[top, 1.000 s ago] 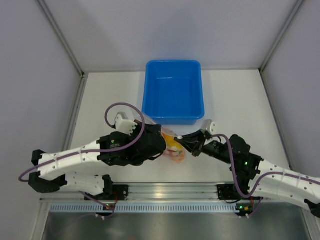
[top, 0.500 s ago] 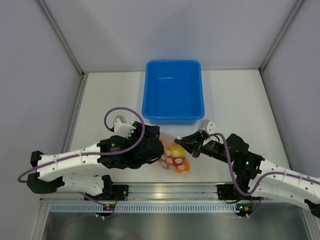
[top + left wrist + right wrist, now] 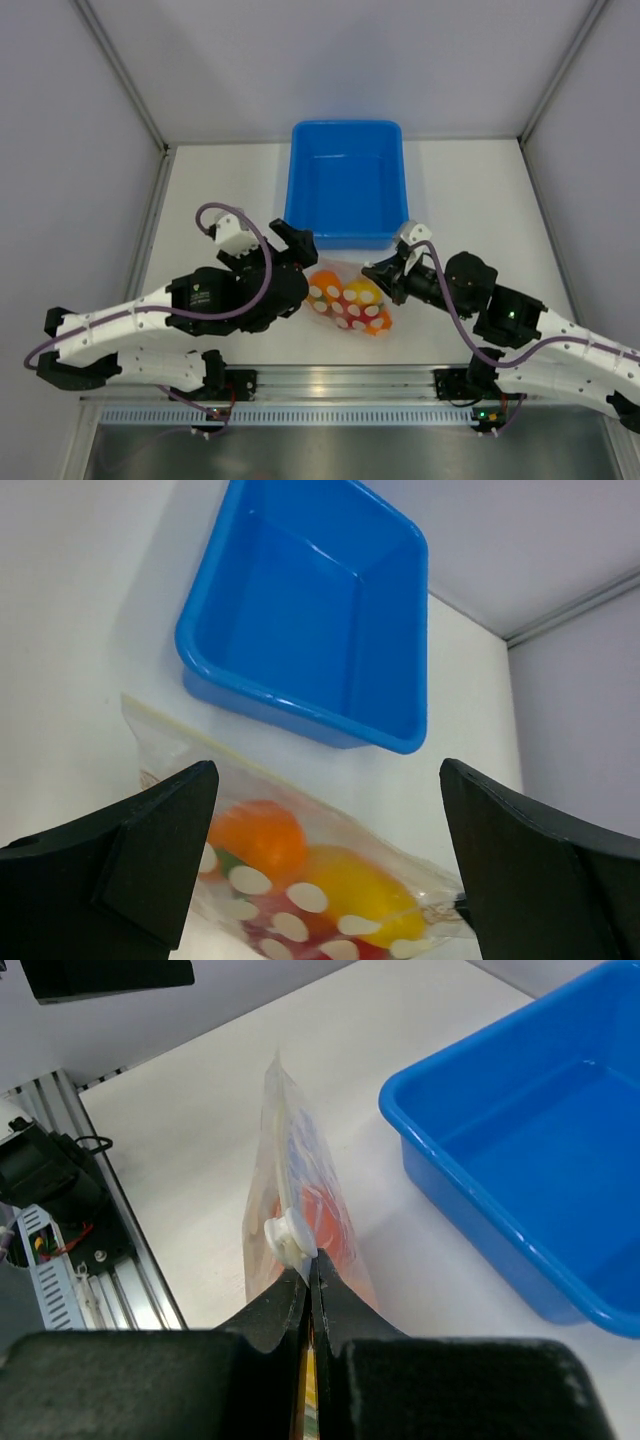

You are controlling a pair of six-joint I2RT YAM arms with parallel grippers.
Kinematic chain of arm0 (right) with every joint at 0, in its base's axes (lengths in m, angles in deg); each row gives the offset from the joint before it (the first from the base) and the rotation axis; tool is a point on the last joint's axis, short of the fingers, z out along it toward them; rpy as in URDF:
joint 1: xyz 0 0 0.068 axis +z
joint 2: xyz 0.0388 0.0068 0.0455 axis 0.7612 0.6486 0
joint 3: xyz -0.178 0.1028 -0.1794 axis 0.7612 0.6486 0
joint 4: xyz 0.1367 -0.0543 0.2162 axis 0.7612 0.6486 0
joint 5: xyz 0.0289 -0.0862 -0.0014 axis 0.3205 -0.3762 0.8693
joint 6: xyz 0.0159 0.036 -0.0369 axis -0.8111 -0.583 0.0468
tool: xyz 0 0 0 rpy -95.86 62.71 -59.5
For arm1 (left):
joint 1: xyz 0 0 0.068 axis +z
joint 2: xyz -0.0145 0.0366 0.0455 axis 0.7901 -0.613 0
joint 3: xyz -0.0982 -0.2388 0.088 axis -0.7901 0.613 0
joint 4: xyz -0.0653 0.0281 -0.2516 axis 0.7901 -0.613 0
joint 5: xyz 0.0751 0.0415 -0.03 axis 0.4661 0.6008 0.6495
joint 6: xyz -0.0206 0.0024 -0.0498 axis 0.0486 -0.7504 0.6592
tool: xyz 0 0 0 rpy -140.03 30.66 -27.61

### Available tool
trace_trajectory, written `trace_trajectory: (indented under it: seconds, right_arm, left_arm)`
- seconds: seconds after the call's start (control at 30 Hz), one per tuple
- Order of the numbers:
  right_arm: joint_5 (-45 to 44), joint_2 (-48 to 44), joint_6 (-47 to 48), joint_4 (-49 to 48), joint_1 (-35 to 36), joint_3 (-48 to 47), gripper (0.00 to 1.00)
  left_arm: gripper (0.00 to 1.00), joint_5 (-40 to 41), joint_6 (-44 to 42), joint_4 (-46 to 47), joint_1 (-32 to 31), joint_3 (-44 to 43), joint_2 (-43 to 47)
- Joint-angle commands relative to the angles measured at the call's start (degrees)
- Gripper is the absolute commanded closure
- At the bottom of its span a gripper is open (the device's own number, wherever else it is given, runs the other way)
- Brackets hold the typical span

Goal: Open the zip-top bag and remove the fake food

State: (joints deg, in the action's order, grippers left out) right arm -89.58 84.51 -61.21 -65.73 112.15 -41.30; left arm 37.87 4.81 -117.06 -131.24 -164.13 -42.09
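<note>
The zip-top bag [image 3: 349, 305], clear with white dots, hangs from my right gripper between the two arms. Inside it shows the fake food: an orange piece [image 3: 258, 838], a yellow one [image 3: 362, 885] and red below. My left gripper [image 3: 298, 258] stands open just left of the bag, with its jaws wide apart above it in the left wrist view [image 3: 327, 772], touching nothing. My right gripper [image 3: 385, 278] is shut on the bag's top edge at its right end. Its tips [image 3: 312, 1262] pinch the plastic right beside the white slider [image 3: 287, 1235].
A blue tub [image 3: 346, 185] with nothing in it stands just behind the bag, its near rim [image 3: 300, 715] close to the bag's top edge. The aluminium rail [image 3: 340, 380] with the arm bases runs along the near edge. Grey walls close in the table.
My left gripper has opened, let go of the bag and drawn back to the left. The bag has spread out flatter. The right gripper stays shut on its edge.
</note>
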Motion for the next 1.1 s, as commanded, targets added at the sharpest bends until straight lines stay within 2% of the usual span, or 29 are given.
trace_trajectory:
  seconds: [0.0,0.03,0.07,0.1,0.13,0.17,0.27,0.3,0.37,0.4,0.57,0.63,0.77,0.9,1.0,1.07]
  right_arm:
    - [-3.2,-0.2,-1.0,7.8,1.0,-6.8,1.0]
    - [-3.5,-0.2,-1.0,9.0,0.8,-7.2,1.0]
    - [-3.9,-0.1,-0.9,10.6,0.7,-7.8,1.0]
    - [-4.0,0.0,-0.8,11.5,0.6,-8.6,1.0]
    - [-4.0,0.2,-0.7,12.2,0.2,-9.1,1.0]
    - [-4.1,0.5,-0.7,12.9,-0.1,-10.0,1.0]
    - [-2.9,0.5,-0.9,14.6,-1.2,-10.9,1.0]
    - [-1.2,0.5,-1.0,14.8,-1.5,-11.4,1.0]
    - [1.0,0.5,-1.1,16.1,-2.4,-11.9,1.0]
    - [3.0,0.5,-1.0,16.5,-2.7,-12.3,1.0]
    - [11.2,0.1,2.0,19.1,-3.6,-13.0,1.0]
    - [13.5,-0.1,2.7,19.4,-3.6,-13.2,1.0]
    - [16.3,-0.3,4.0,19.6,-3.6,-13.4,1.0]
    - [17.7,-0.7,6.2,18.8,-3.6,-13.4,1.0]
    - [19.0,-0.8,6.7,18.8,-3.6,-13.4,1.0]
    - [20.0,-0.6,7.1,18.8,-3.6,-13.4,1.0]
  left_arm:
    - [0.02,3.4,-25.3,10.7,0.0,-0.3,-0.4]
    - [0.02,2.6,-31.0,15.5,0.1,1.1,0.6]
    - [0.02,-1.5,-42.8,20.4,0.1,2.5,1.2]
    - [0.02,-4.6,-49.4,26.0,0.3,4.1,2.1]
    - [0.02,-7.5,-54.4,36.7,0.4,7.8,4.2]
    - [0.02,-15.1,-62.6,40.8,0.4,9.4,5.4]
    - [0.02,-27.1,-72.7,53.4,0.6,15.5,9.3]
    - [0.02,-36.8,-77.8,54.2,0.6,16.2,10.0]
    - [0.02,-44.6,-83.9,55.9,0.6,18.1,11.6]
    - [0.02,-51.1,-85.4,56.6,0.6,18.7,12.2]
    - [0.02,-69.3,-93.8,60.4,0.6,21.6,15.9]
    - [0.02,-71.5,-96.6,60.3,0.6,22.0,16.0]
    - [0.05,-77.1,-100.5,54.0,0.6,18.1,13.6]
    - [0.07,-77.7,-102.8,50.2,0.7,14.5,10.0]
    - [0.15,-79.4,-102.9,48.8,2.0,12.7,7.3]
    - [0.27,-82.2,-102.0,48.5,4.9,11.7,5.5]
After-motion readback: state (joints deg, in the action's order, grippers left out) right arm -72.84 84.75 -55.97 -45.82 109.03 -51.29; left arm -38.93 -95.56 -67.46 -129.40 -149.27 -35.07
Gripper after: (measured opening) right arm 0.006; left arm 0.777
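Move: The zip slider at the corner of the bag sits right at the right hand's shut fingertips, barely 1 cm ahead and 1 cm left of its hand point, level with it. From the open left hand the slider lies some 13 cm right, 4 cm back and 5 cm lower. The fake food hangs in the bag about 5 cm back, 11 cm right and 13 cm below the left hand; the blue bin is roughly 30 cm ahead, 11 cm right and 27 cm below that hand. The bag stays pinched by its zip corner in the right hand, which eases about 2.5 cm right, then draws some 4 cm back, turning slightly counter-clockwise. Towards that corner the empty left hand swings right and then sharply back, near 19 cm overall and ending a little higher, wheeling clockwise until its fingers point right at the right gripper; its wide jaws just begin to close, with no touch visible. ##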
